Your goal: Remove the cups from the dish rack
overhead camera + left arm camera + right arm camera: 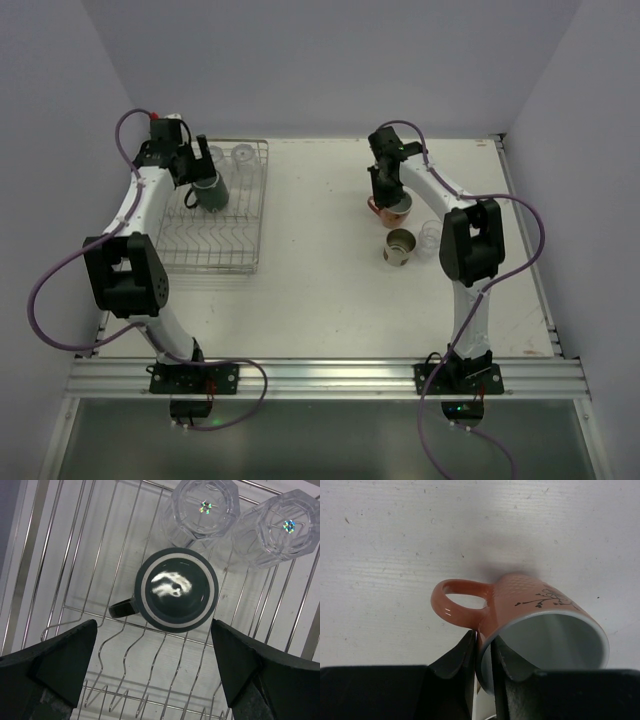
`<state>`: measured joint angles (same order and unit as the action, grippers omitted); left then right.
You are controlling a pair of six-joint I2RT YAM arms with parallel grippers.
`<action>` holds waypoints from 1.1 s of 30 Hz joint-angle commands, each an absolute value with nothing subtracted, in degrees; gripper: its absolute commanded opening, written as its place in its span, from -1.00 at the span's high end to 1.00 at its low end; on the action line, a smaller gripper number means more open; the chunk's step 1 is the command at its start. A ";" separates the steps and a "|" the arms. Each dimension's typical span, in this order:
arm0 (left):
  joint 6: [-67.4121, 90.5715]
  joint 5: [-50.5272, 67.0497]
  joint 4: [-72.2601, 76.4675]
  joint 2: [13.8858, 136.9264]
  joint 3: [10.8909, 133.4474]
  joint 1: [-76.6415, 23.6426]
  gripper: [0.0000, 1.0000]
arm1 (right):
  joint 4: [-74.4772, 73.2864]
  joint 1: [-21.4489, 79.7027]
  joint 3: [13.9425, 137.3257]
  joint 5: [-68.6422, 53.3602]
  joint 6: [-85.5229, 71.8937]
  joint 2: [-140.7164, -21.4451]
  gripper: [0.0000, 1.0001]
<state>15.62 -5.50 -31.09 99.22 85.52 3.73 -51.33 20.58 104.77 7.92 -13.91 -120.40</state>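
The dish rack (212,252) sits at the left of the table. In it stands a dark green mug (211,193) upside down, with two clear glasses (243,155) behind it. My left gripper (203,165) hovers open above the green mug (176,589); its fingers stand wide to either side and touch nothing. The glasses (204,507) stand upside down on the rack wires (75,555). My right gripper (485,640) is shut on the rim of the salmon-pink mug (530,605), one finger inside and one outside by the handle. That mug (374,206) rests on the table under the right gripper (392,203).
A tan metallic cup (399,246) and a clear glass (428,236) stand on the table just in front of the pink mug, close to the right arm's elbow. Grey walls close in the table at the back and both sides.
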 commanded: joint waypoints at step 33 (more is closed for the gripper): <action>7.56 2.20 -35.77 113.99 98.79 4.13 -1.00 | -44.48 20.92 95.28 5.36 -15.47 -110.13 -0.73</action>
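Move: The green cup, upside down in the rack, sits about 5 cm ahead of the left hand, 2 cm to its right and 9 cm below. Two clear glasses stand some 9 cm beyond the green cup, the near one only a centimetre to its right, the other about 10 cm to its right. The right hand still has the pink mug by its rim, the mug's middle 4 cm to the hand's right, 1 cm ahead and 4 cm below; the patterned cup is 11 cm behind and 5 cm right of the hand. With fingers wide open throughout, the left hand comes down about 5 cm while reaching some 4 cm forward and drifting 2 cm right onto the green cup, turning about 10 degrees clockwise and tipping slightly further down, so that the fingers come to either side of the cup's upturned base without closing. Meanwhile the right hand stays put and opens its nearly shut fingers wide, letting go of the pink mug's wall, then eases back and up about 1.5 cm each, one finger still over the mug's mouth. ##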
